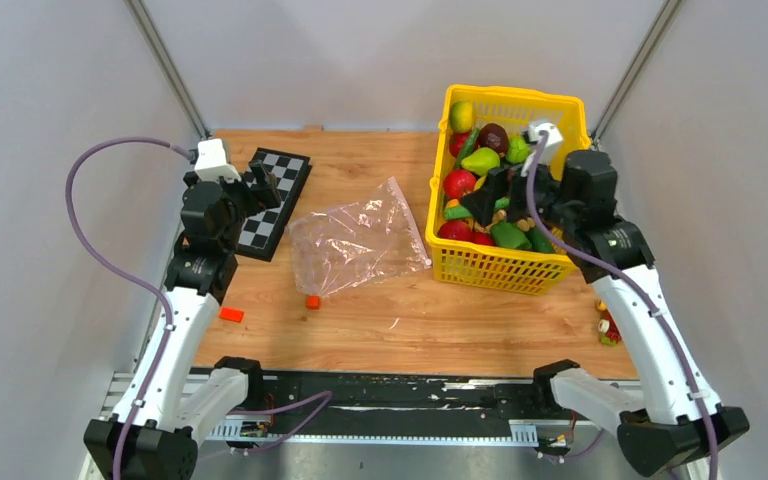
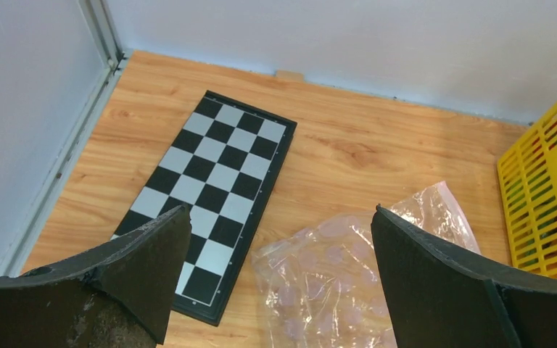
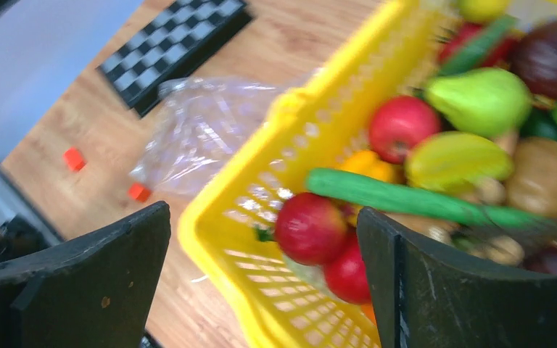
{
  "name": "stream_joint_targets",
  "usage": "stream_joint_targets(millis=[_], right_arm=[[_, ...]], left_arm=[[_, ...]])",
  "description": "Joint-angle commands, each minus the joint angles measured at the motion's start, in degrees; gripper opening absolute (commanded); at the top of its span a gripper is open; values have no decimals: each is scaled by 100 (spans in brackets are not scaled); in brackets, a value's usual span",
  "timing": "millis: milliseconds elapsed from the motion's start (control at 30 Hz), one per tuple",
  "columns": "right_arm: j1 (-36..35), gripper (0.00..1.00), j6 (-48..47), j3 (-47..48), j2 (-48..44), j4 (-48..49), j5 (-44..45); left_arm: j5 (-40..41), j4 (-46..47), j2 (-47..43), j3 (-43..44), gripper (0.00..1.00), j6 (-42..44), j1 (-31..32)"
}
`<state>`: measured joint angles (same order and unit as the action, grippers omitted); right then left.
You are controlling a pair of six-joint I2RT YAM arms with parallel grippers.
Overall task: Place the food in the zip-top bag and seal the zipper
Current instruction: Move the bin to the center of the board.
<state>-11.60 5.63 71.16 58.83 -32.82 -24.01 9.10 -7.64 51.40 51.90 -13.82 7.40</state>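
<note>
The food [image 1: 480,160] lies heaped in a yellow basket [image 1: 490,270]: red apples [image 3: 310,228], a green pear [image 3: 482,98], a long green cucumber [image 3: 406,199] and a dark purple fruit [image 1: 493,136]. The clear zip-top bag [image 1: 355,245] lies flat and empty on the wood, left of the basket. Its pinkish zipper [image 1: 410,222] runs along the edge nearest the basket. My right gripper [image 3: 262,209] hovers open over the basket's near-left corner, above the apples. My left gripper [image 2: 281,210] hangs open above the table between the chessboard and the bag [image 2: 348,275], holding nothing.
A folded chessboard [image 1: 275,200] lies at the far left. Two small orange blocks [image 1: 312,301] [image 1: 230,314] sit near the bag's front corner. A few small toy pieces [image 1: 608,328] rest at the table's right edge. White walls close in on three sides.
</note>
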Motion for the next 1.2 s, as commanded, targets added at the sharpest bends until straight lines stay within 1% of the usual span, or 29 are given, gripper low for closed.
stream_joint_targets(millis=[0, 100, 167, 200, 233, 333, 400, 433, 500, 533, 567, 700, 800, 900, 1000, 1033, 1067, 1167], right_arm=[[-1392, 100, -513, 629, 282, -306, 1242], [-1880, 100, -536, 781, 572, -367, 1603], [-2158, 100, -536, 835, 736, -294, 1599], [-2385, 100, -518, 859, 812, -223, 1657], [-2546, 100, -468, 889, 905, -164, 1778], [-2994, 100, -426, 1107, 1343, -175, 2340], [-3171, 100, -342, 1380, 1675, -330, 2854], [-3211, 100, -314, 1518, 1842, -425, 2971], [-3242, 100, -194, 1706, 2120, -531, 3210], [-3246, 100, -127, 1749, 2231, -536, 3278], [-3257, 100, -115, 1760, 2317, -474, 3216], [-3352, 100, -210, 1847, 2806, -405, 2771], [-3563, 100, -451, 2120, 3283, -660, 2898], [-3643, 100, -466, 2339, 3651, -1010, 3539], [-3635, 100, -244, 2387, 3858, -1399, 4623], [-3627, 100, -230, 2314, 3848, -1433, 4859], [-3607, 100, -225, 2177, 3797, -1419, 5000], [-3503, 100, -139, 1762, 3587, -1406, 5021]], left_arm=[[480, 108, 38, 182, 100, -375, -10], [306, 239, -120, 67, 100, -710, -15], [471, 152, -222, -26, 100, -1245, -26], [481, 14, -248, -41, 100, -1614, -35], [370, 25, -268, -81, 100, -1753, -59], [-387, 33, -351, -188, 100, -1694, -114], [-515, 126, -536, -383, 100, -1843, -123], [-567, 190, -649, -519, 100, -1924, -124], [-842, 589, -863, -830, 100, -1830, -123], [-1158, 798, -914, -927, 100, -1722, -124], [-1343, 920, -925, -958, 100, -1663, -118], [-1634, 543, -720, -675, 100, -1419, -125], [-1726, 280, -540, -520, 100, -1320, -122], [-1723, 148, -479, -501, 100, -1304, -125], [-1686, 17, -484, -498, 100, -1212, -124], [-1685, -32, -482, -485, 100, -1161, -122], [-1680, -85, -483, -475, 100, -1105, -120], [-1717, -257, -467, -498, 100, -949, -125]])
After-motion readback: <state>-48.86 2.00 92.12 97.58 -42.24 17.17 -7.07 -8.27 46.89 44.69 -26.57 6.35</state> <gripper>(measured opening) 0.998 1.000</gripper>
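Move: The yellow bin lies ahead of the right hand, its middle some 16 cm farther out, 10 cm to the right and 25 cm lower; its near left corner is about 9 cm to that hand's left, nearly level fore and aft, and 18 cm below. The zip-top bag lies 26 cm left of the right hand, 5 cm farther out, and the red block 38 cm left, 10 cm back, both flat on the table. From the left hand, the bin is about 50 cm right and 12 cm ahead. The bin's left wall is what the open right hand goes round: the hand swings left about 15 cm, over the rim and past it, then sinks some 12 cm beside the wall's near end, tilting about 35 degrees until its fingers point steeply down, one seeming to touch the wall. The left hand, also open, shifts right towards the bin and sinks a little, rolling its left side down. ##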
